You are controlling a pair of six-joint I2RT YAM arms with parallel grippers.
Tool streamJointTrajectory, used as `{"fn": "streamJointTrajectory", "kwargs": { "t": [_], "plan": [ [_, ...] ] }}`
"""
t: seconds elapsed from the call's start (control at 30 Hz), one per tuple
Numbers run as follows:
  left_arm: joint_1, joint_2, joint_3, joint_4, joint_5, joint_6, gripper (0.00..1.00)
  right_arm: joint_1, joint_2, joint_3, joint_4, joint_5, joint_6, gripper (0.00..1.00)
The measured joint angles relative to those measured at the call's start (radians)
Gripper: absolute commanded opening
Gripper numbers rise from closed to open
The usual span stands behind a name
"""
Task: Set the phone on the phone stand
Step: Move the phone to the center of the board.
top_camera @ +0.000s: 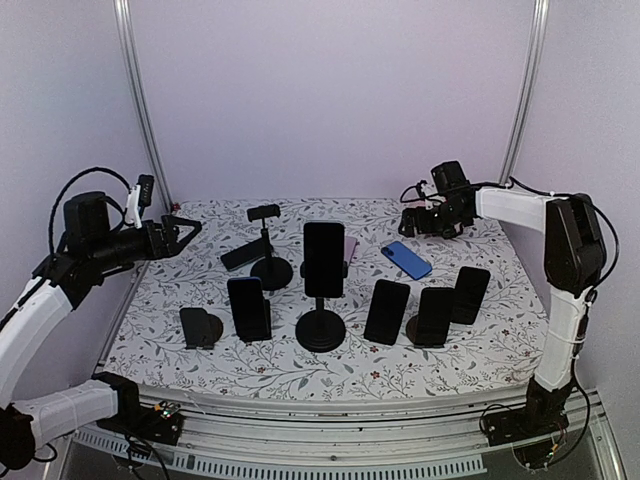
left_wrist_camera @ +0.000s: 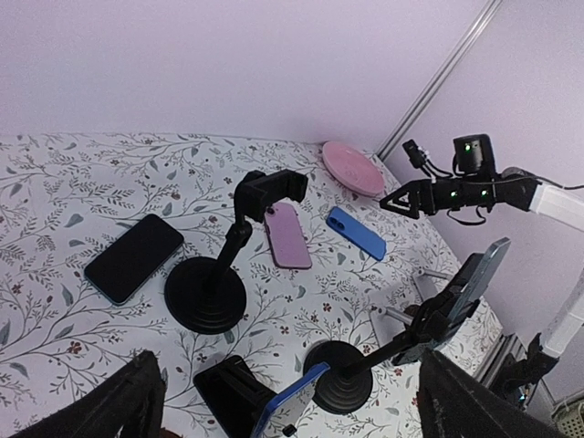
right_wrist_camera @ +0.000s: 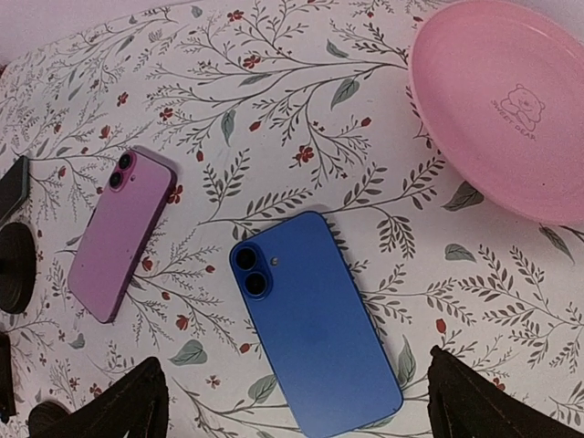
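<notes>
A blue phone [top_camera: 405,260] [right_wrist_camera: 312,325] lies face down on the flowered cloth at the back right. My right gripper [top_camera: 408,222] [right_wrist_camera: 297,412] hovers above it, open, the phone's lower end between the black fingertips [right_wrist_camera: 128,409]. A pink phone [right_wrist_camera: 123,232] [left_wrist_camera: 287,234] lies to its left. The empty clamp phone stand [top_camera: 268,250] [left_wrist_camera: 208,290] stands at the back centre, with a black phone [top_camera: 240,257] [left_wrist_camera: 134,258] flat beside it. My left gripper [top_camera: 185,232] [left_wrist_camera: 292,415] hangs open and empty above the table's left side.
A pink plate [right_wrist_camera: 506,109] [left_wrist_camera: 354,167] sits in the back right corner. A tall stand [top_camera: 322,328] holds a phone at the centre. Several more phones lean on low stands along the front, such as the one on the left [top_camera: 248,309]. A small empty stand [top_camera: 200,327] is at the front left.
</notes>
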Motion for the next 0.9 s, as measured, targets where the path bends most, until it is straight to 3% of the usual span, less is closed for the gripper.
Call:
{"fn": "streamJointTrajectory", "kwargs": {
  "t": [0.4,0.77,0.9],
  "plan": [
    [0.000,-0.045,0.027,0.085,-0.040,0.051,0.97,0.000,0.190,0.085,-0.086,0.014,-0.111,0.99],
    [0.000,-0.105,0.027,0.082,-0.100,0.091,0.97,0.021,0.265,0.139,-0.137,0.056,-0.142,1.00],
    [0.001,-0.105,0.027,0.080,-0.111,0.094,0.97,0.042,0.275,0.153,-0.140,0.067,-0.148,0.95]
  ]
}}
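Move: The blue phone lies flat on the board almost directly under the right hand, about 12 cm below, roughly 1 cm back and 1 cm right. The pink phone is some 12 cm to the blue one's left and 2 cm farther out; the pink plate sits about 18 cm beyond the blue one and 6 cm to its right. From the left hand, the blue phone is some 19 cm ahead, 33 cm right and 28 cm below. Right hand sinks about 10 cm, open fingers coming astride the blue phone; empty left hand rises some 6 cm. ##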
